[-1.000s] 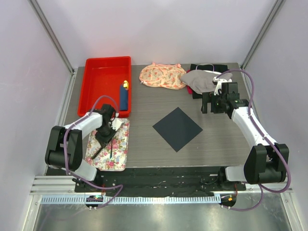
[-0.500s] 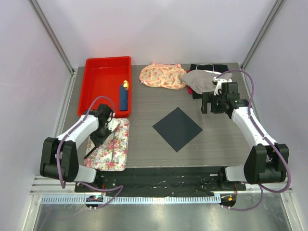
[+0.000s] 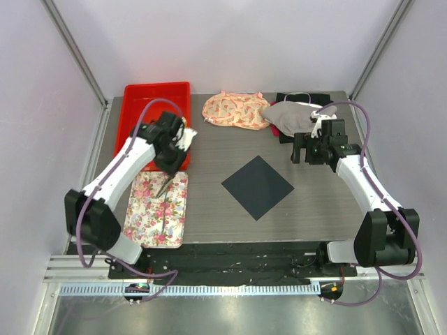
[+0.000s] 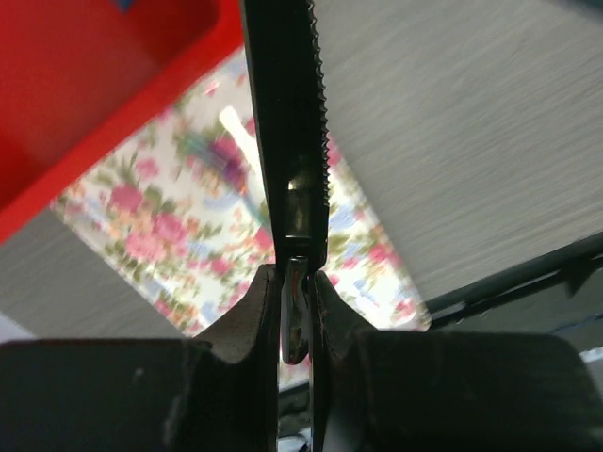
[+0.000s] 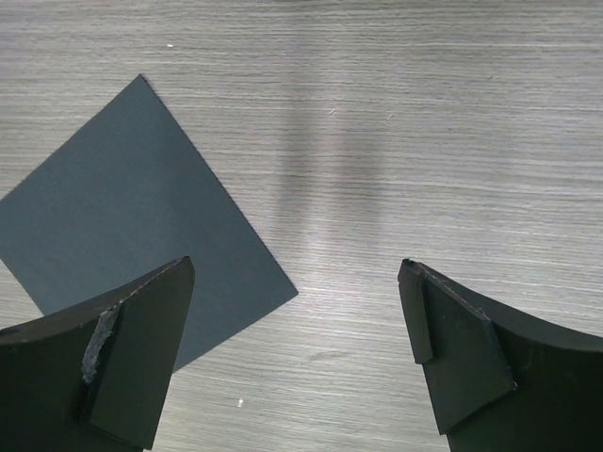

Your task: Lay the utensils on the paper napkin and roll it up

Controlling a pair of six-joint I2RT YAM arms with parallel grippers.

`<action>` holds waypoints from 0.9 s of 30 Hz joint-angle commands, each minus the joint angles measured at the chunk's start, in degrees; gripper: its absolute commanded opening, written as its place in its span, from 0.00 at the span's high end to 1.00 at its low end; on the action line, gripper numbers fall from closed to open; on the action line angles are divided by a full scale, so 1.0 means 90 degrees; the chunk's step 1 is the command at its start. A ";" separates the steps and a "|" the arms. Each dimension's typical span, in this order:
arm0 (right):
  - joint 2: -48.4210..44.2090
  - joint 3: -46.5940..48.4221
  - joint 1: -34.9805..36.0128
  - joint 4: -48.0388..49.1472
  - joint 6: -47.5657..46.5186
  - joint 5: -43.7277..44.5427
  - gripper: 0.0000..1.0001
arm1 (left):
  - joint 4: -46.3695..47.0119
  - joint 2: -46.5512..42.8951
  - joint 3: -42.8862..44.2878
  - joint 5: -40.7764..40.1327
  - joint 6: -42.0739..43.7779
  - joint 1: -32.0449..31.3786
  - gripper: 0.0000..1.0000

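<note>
My left gripper [image 3: 169,159] hangs above the far end of the floral tray [image 3: 143,220], shut on the handle of a black knife [image 3: 165,183]. In the left wrist view the serrated knife [image 4: 287,113] points away from the left gripper [image 4: 294,275], over the tray [image 4: 160,226]. A second slim dark utensil [image 3: 162,225] lies on the tray. The paper napkin [image 3: 257,186] lies flat as a dark diamond mid-table. My right gripper [image 3: 308,151] hovers open beyond the napkin's right corner. In the right wrist view the right gripper [image 5: 294,271] stands wide over the napkin [image 5: 132,217] and bare table.
A red bin [image 3: 150,105] sits at the back left, partly behind my left arm. A floral cloth [image 3: 234,109], a grey cloth [image 3: 293,115] and a folded black cloth [image 3: 304,98] lie along the back edge.
My left arm has risen from the tray and swung away toward the red bin, lifting the knife with it. The right arm has not moved.
</note>
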 commanded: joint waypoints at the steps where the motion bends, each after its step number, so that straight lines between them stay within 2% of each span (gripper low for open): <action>1: -0.0166 0.0204 0.0027 -0.0047 0.0398 0.0103 0.00 | 0.0075 0.0792 0.1129 0.0049 -0.1709 -0.0850 1.00; 6: -0.0039 0.0331 0.0018 -0.0262 0.0310 0.0180 0.00 | 0.0436 0.1935 0.2351 -0.0342 -0.3065 -0.1757 1.00; 13: -0.0068 0.0273 0.0018 -0.0370 0.0261 0.0454 0.00 | 0.0700 0.3693 0.4070 -0.0060 -0.4444 -0.2365 1.00; 18: -0.0010 0.0233 -0.0002 -0.0389 0.0271 0.0542 0.00 | 0.1372 0.4270 0.4344 0.0408 -0.5439 -0.2463 1.00; 20: 0.0019 0.0214 0.0008 -0.0389 0.0300 0.0571 0.00 | 0.1335 0.4670 0.4647 0.0662 -0.5879 -0.2463 1.00; 27: 0.0088 0.0175 -0.0002 -0.0390 0.0300 0.0523 0.00 | 0.1588 0.5257 0.4852 0.1181 -0.6291 -0.2512 1.00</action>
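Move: The black serrated knife is already pinched in the left fingers. The dark napkin it is bound for has its middle about 33 cm to that hand's right, 3 cm farther out and 15 cm lower. The fork left behind lies some 6 cm left and 4 cm back of the left hand, on the floral mat, whose middle is 10 cm left and 7 cm back. From the right hand the napkin is about 15 cm left, 3 cm back and 14 cm down. The knife is carried in an unchanged grip away from the floral mat to over the napkin: the left arm sweeps it about 30 cm to the right and some 6 cm forward, first level, then sinking about 8 cm. On the way the wrist turns roughly 25 degrees counter-clockwise and tilts some 20 degrees so the fingertips swing out to the right. ##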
